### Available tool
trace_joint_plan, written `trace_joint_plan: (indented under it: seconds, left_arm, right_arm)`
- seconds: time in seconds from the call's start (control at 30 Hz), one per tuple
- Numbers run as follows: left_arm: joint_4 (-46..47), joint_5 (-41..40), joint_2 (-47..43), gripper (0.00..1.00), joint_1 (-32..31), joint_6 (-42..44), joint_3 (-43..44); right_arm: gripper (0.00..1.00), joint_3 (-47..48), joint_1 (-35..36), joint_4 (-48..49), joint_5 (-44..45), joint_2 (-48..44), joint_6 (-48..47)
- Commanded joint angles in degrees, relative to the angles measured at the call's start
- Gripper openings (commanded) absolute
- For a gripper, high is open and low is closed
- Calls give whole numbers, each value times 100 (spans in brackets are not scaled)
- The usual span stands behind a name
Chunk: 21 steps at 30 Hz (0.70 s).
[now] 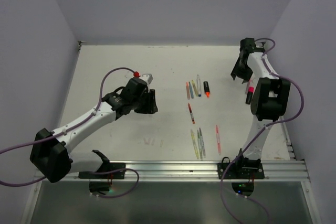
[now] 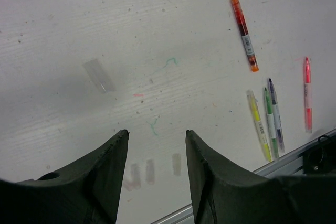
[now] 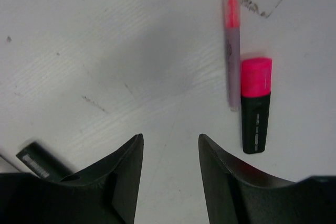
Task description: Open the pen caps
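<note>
Both grippers hang over bare table with nothing between their jaws. My left gripper (image 2: 156, 132) is open, left of the pens; in the top view the left gripper (image 1: 153, 101) sits mid-left. An orange-red pen (image 2: 243, 30) and a row of yellow (image 2: 259, 125), green (image 2: 271, 124), purple (image 2: 276, 115) and pink pens (image 2: 307, 95) lie to its right. My right gripper (image 3: 169, 136) is open. A stubby black highlighter (image 3: 255, 127) with its pink cap (image 3: 256, 76) on lies to its right, beside a slim pink pen (image 3: 231, 45).
A black highlighter (image 1: 207, 88) with an orange end lies mid-table by several slim pens (image 1: 193, 88). A clear flat piece (image 2: 98, 75) rests alone on the table. The metal rail (image 1: 184, 169) runs along the near edge. Walls close in on the left, back and right.
</note>
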Motion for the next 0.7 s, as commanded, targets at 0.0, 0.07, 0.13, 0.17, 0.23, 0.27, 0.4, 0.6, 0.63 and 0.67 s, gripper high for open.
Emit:
trace_joint_plan:
  seconds: [0.0, 0.07, 0.13, 0.17, 0.23, 0.27, 0.4, 0.6, 0.63, 0.67]
  left_arm:
    - [310, 109, -116, 51, -12, 245, 61]
    - [310, 135, -125, 51, -3, 262, 26]
    - [310, 136, -117, 51, 5, 271, 8]
    - [301, 144, -116, 51, 32, 271, 8]
    - [283, 145, -108, 51, 58, 280, -1]
    - [283, 162, -108, 51, 76, 280, -1]
    - [266, 215, -90, 52, 164, 280, -18]
    - [336, 320, 15, 52, 260, 262, -27]
    - [353, 355, 33, 52, 286, 262, -19]
    - [354, 381, 76, 51, 295, 262, -1]
  right_arm:
    - [49, 589, -178, 221, 363, 442, -57]
    - [47, 783, -257, 220, 373, 593, -39]
    - [46, 854, -389, 282, 346, 777, -91]
    - [46, 889, -433, 317, 372, 831, -117]
    - [46, 968, -556, 352, 416, 971, -240]
    - [46, 986, -600, 353, 416, 1007, -267]
    - [45, 1039, -653, 493, 636, 1086, -556]
    - [45, 1118, -671, 511, 812, 1262, -733]
    - [45, 1144, -679, 519, 795, 1297, -750]
    - [45, 1153, -671, 528, 760, 1332, -785]
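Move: The pink pen lies about 9 cm to the right hand's right and 6 cm ahead of it, some 8 cm below. The pink highlighter lies against the pen's near end, roughly 10 cm right and level with the hand; the orange-black highlighter is some 16 cm to the left and 4 cm ahead. From the waiting left hand, the pink pen is far off, about 25 cm ahead, 53 cm right and 13 cm below. Rightward and down goes the right hand, after a first short push forward of about 3 cm: it sweeps some 8 cm to its right and sinks about 4 cm, levelling off above the pink pen so that the pen comes to lie between its fingertips. The wrist tilts slightly, the fingers stay about half open and nothing is gripped yet. ##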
